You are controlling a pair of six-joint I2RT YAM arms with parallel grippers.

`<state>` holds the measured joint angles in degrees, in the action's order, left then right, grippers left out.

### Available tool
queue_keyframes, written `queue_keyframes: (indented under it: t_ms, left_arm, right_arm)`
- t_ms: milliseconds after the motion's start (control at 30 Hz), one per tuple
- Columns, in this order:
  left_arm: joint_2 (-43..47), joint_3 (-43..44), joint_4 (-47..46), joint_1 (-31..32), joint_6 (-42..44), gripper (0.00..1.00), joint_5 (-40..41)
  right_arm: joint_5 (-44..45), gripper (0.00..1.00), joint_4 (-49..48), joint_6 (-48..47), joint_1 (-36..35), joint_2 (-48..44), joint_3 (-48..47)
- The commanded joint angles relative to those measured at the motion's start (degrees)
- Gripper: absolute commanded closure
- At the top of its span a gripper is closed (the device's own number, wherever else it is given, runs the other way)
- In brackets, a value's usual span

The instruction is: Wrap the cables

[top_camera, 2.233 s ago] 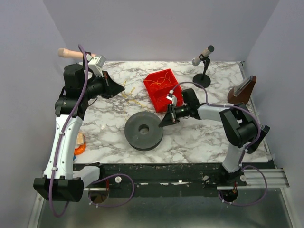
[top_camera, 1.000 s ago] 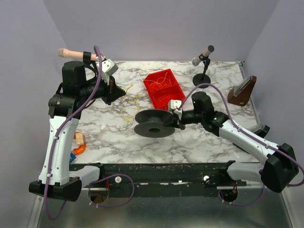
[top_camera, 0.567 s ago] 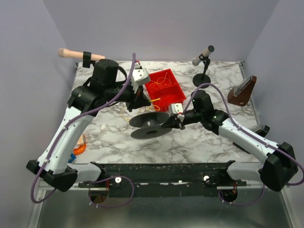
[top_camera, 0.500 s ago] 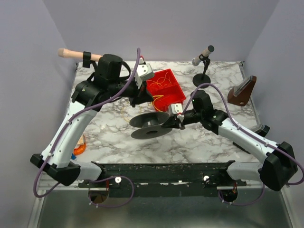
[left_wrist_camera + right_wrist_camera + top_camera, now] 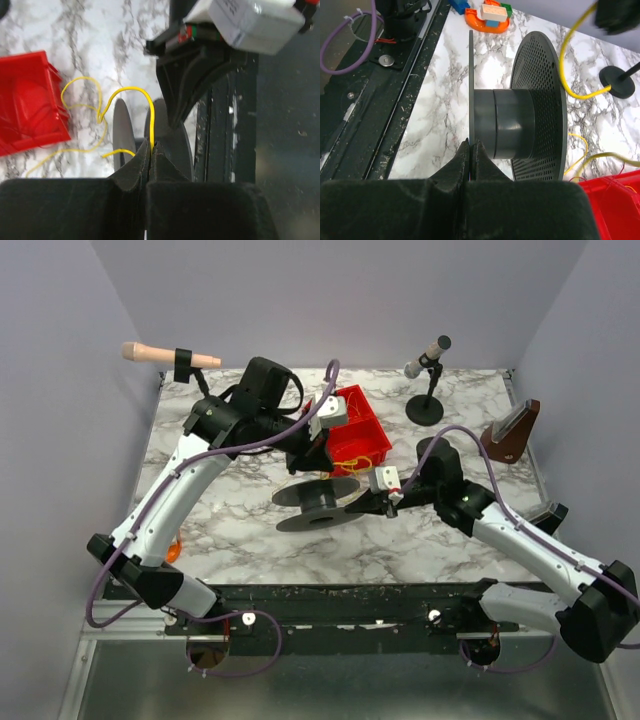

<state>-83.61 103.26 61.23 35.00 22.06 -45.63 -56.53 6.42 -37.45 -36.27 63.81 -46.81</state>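
A yellow cable (image 5: pixel 151 117) rises from my left gripper (image 5: pixel 151 145), which is shut on it just above the grey spool (image 5: pixel 170 131). The cable loops back toward the red bin (image 5: pixel 27 107). In the top view my left gripper (image 5: pixel 318 464) hangs over the spool (image 5: pixel 318 502), which is held on edge off the table. My right gripper (image 5: pixel 471 143) is shut on one of the spool's thin perforated flanges (image 5: pixel 470 85), beside the hub (image 5: pixel 506 124) and the other perforated flange (image 5: pixel 542 95). More cable (image 5: pixel 563 65) curves past that flange.
The red bin (image 5: pixel 362 436) sits behind the spool. A microphone stand (image 5: pixel 427 385) and a brown holder (image 5: pixel 509 432) stand at the back right. A beige microphone on a stand (image 5: pixel 160 354) juts out at the back left. An orange toy (image 5: pixel 487 14) lies near the front left edge.
My left arm has swung right from the table's back left to above the spool, bringing the cable with it. The right gripper has lifted the spool off the table.
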Motion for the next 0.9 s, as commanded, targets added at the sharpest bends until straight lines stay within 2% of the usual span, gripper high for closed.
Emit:
queue_keyframes:
  t_ms: [0,133,233,367,467,567,767,867]
  left_arm:
    - [0.6,-1.0,13.5,0.1,12.8,1.0,-1.7]
    - [-0.8,-7.0,13.7,0.1,15.1,1.0,2.2]
    - [-2.1,-6.8,21.0,0.1,21.4,1.0,-1.7]
    - [-1.0,-4.8,25.4,0.8,22.7,1.0,-3.3]
    - [2.4,-8.5,18.8,0.8,18.6,1.0,2.0]
    - [4.1,-14.9,16.5,0.7,19.3,1.0,7.5]
    - [1.9,-17.8,17.7,-0.5,21.0,1.0,9.1]
    - [3.0,-20.3,12.0,-0.7,18.3,1.0,13.1]
  right_arm:
    - [-2.9,0.99,-7.8,0.7,-0.2,0.4,1.3]
    - [-3.1,0.99,-12.6,2.8,-0.2,0.8,3.2]
    - [-1.7,1.0,-13.3,2.8,-0.2,0.9,4.2]
    - [0.4,0.99,-15.7,3.9,-0.2,1.5,5.1]
    - [-0.3,0.99,-17.1,4.7,-0.1,2.0,5.2]
    - [-1.0,0.99,-18.5,5.7,-0.2,1.7,5.7]
    - [-0.8,0.99,-18.5,5.7,-0.2,1.4,6.0]
    - [-1.0,0.99,-19.2,6.3,-0.2,1.6,6.3]
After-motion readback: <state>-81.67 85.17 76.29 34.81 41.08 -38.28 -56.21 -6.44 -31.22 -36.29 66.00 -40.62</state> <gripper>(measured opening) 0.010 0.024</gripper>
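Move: Out in front of the robot, the left hand, already pinching the yellow cable near its end, is above the spool, whose core lies about 12 cm below it, some 2 cm to its right and level fore and aft. The right gripper's tips on the spool's near flange are about 9 cm right, 4 cm back and 10 cm below; the red box is roughly 20 cm ahead, 6 cm right, 28 cm below. From the right hand, the core is about 7 cm left, 4 cm ahead and 2 cm lower. Bringing the cable end down around the spool's left side, the left hand sinks about 12 cm, with a smaller shift left and back towards the near flange's plane, pausing briefly partway; its fingers stay shut on the cable and tip some 20 degrees steeper downward. The right hand keeps its pinch on the near flange's rim and lowers the spool about 2 cm. ##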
